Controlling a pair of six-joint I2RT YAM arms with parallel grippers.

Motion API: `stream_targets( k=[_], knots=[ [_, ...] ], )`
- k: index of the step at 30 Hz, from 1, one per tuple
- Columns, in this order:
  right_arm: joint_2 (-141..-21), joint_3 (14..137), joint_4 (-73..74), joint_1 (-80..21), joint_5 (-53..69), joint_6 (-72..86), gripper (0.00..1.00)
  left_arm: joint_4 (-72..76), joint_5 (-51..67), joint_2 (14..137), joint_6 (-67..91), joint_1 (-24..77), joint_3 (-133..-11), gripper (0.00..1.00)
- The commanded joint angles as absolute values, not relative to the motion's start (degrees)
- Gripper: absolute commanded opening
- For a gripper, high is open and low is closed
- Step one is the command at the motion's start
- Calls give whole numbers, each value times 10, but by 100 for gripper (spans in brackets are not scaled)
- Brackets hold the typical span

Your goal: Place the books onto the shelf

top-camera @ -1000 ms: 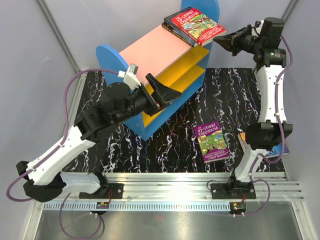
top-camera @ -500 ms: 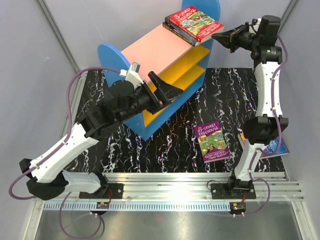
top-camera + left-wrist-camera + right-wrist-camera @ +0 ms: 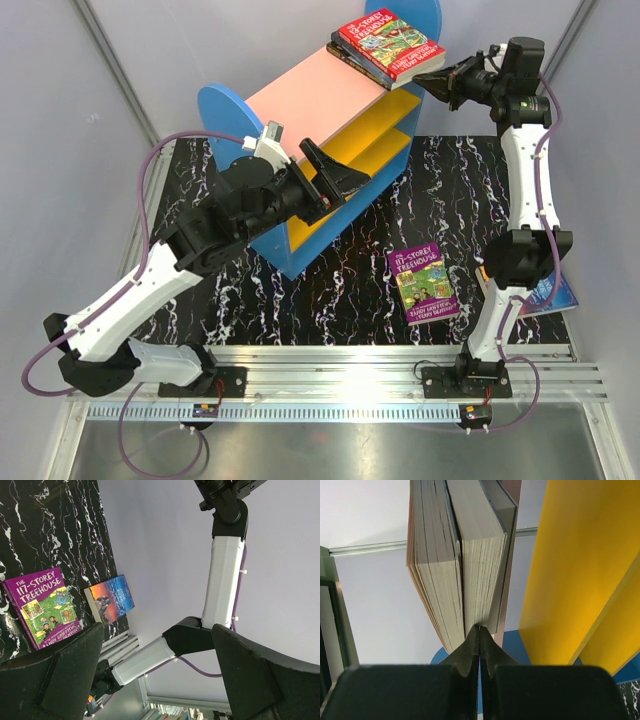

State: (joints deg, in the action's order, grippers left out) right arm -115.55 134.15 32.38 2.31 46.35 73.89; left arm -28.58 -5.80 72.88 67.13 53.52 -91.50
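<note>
Three books lie stacked at the far right end of the shelf's (image 3: pixel 300 100) pink top, a red Treehouse book (image 3: pixel 390 45) over two dark ones (image 3: pixel 350 62). My right gripper (image 3: pixel 432 83) is shut and holds nothing. Its tips (image 3: pixel 479 630) touch the page edges of two of the stacked books (image 3: pixel 437 565). My left gripper (image 3: pixel 345 183) hangs open and empty in front of the shelf's yellow boards (image 3: pixel 375 130). A purple Treehouse book (image 3: pixel 422 283) lies flat on the table. A blue book (image 3: pixel 558 296) lies at the right, partly hidden by the right arm.
The left wrist view looks past its open gripper (image 3: pixel 160 680) to the purple book (image 3: pixel 42 605), the blue book (image 3: pixel 111 596) and the right arm (image 3: pixel 225 580). The black marbled mat (image 3: pixel 200 300) covers the table between grey side walls. A yellow board (image 3: pixel 575 570) fills the right wrist view's right side.
My right gripper has moved left up to the stacked books' page edges, and the stack has shifted slightly inward. The left arm has barely moved.
</note>
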Motion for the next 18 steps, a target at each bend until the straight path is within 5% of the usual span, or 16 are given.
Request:
stream_targets(
  k=[1, 14, 16, 17, 18],
  knots=[
    [-1149, 1356, 299, 17, 482, 738, 0, -251, -23, 764, 663, 526, -928, 92],
    [-1122, 1368, 361, 27, 507, 692, 3, -262, -13, 755, 645, 518, -931, 93],
    [-1079, 1342, 391, 44, 493, 658, 15, -275, -10, 756, 629, 519, -939, 93],
    [-1058, 1325, 417, 53, 486, 626, 39, -279, -7, 756, 622, 519, -941, 92],
    [-1011, 1303, 427, 71, 477, 612, 51, -292, -6, 758, 615, 519, -947, 92]
  ],
)
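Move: The book stack with the red book on top has its middle about 9 cm ahead of the right hand and 7 cm to its left, at roughly the same height; the shut fingertips are at its near end. The shelf's pink top board is centred some 17 cm left, level fore and aft and 4 cm down, with the upper yellow shelf about 15 cm below the hand beneath it. From the left hand, the stack lies roughly 34 cm ahead and 9 cm right, about level. The near end of the book stack has the right hand's shut fingertips resting on it, and for most of the time that hand barely stirs. Then it pulls off, about 2 cm back and about half as much to the right, away from the stack, ending the touch and opening its fingers to not quite half wide as it leaves. ##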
